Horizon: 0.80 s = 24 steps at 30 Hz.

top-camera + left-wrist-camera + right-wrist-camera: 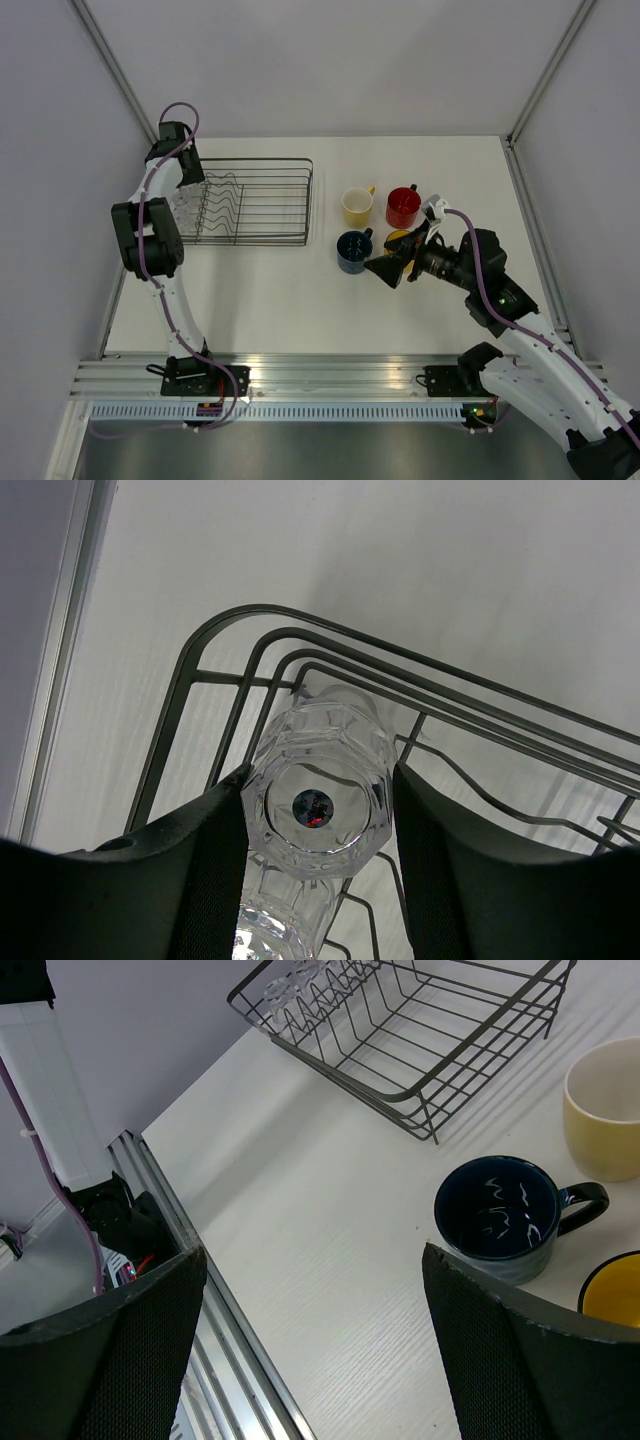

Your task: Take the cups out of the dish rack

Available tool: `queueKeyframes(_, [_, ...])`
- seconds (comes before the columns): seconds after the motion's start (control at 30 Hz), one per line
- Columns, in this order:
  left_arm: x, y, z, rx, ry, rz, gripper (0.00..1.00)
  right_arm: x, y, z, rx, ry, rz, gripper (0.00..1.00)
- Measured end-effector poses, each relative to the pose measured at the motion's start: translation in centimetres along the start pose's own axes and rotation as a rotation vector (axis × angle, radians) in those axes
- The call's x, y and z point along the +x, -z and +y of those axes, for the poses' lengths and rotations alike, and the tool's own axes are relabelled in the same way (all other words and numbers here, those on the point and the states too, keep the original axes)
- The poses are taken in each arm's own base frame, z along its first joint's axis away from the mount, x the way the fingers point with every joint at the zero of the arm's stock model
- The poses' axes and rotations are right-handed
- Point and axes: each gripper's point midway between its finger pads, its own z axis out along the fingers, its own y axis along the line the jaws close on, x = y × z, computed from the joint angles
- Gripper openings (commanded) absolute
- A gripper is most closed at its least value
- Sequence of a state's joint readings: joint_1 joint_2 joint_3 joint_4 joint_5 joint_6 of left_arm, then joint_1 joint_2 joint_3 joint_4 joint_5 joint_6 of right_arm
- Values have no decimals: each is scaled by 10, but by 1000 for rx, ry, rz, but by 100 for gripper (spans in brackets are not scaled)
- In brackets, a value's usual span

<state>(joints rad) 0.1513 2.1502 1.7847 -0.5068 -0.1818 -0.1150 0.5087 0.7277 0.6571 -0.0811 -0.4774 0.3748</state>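
The black wire dish rack (pixel 255 200) stands at the table's back left. My left gripper (pixel 188 196) reaches into its left end and is shut on a clear glass tumbler (pixel 318 805), with both pads against the tumbler's sides. A second tumbler (pixel 275 920) lies just below it in the rack (pixel 300 645). On the table to the right of the rack stand a cream-yellow mug (pixel 357 206), a red mug (pixel 402 207), a dark blue mug (pixel 352 251) and a bright yellow mug (pixel 398 239). My right gripper (pixel 385 271) hovers open beside the blue mug (pixel 505 1215), holding nothing.
The rack's right part holds only bare wires (pixel 420 1030). The bright yellow mug stands partly under my right gripper (pixel 310 1260). An aluminium rail (pixel 320 375) runs along the near edge. Grey walls close in the left, back and right sides.
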Motion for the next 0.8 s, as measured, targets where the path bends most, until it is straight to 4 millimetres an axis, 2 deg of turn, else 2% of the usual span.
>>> queueKeyframes(0.07, [-1, 0, 0, 1, 1, -1, 4, 1, 0, 0, 1, -1, 2, 91])
queueKeyframes(0.1, [-1, 0, 0, 1, 1, -1, 2, 1, 0, -1, 1, -2, 3, 91])
queueKeyframes(0.33, [-4, 9, 0, 9, 4, -4, 2, 2, 0, -1, 2, -3, 5, 91])
queueKeyframes(0.6, [-35, 43, 2, 22, 19, -83, 2, 2, 0, -1, 3, -3, 4, 92])
queueKeyframes(0.8, [-56, 70, -5, 64, 40, -139, 2, 2, 0, -2, 6, -2, 3, 92])
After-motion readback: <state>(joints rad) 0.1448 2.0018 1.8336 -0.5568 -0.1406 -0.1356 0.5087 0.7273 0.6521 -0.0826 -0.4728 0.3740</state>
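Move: The left fingers are already closed on the farthest clear glass, its middle about 2 cm below the hand point. A second glass stands about 7 cm back and 1 cm left, a third some 13 cm back and 1 cm left; the rack's middle is roughly 6 cm back and 13 cm right. From the idle right hand, the held glass lies about 33 cm ahead, 58 cm left and 19 cm below. Keeping its grip, the left hand lifts the glass up about 9 cm, its fingertips tilting forward some 10 degrees. ##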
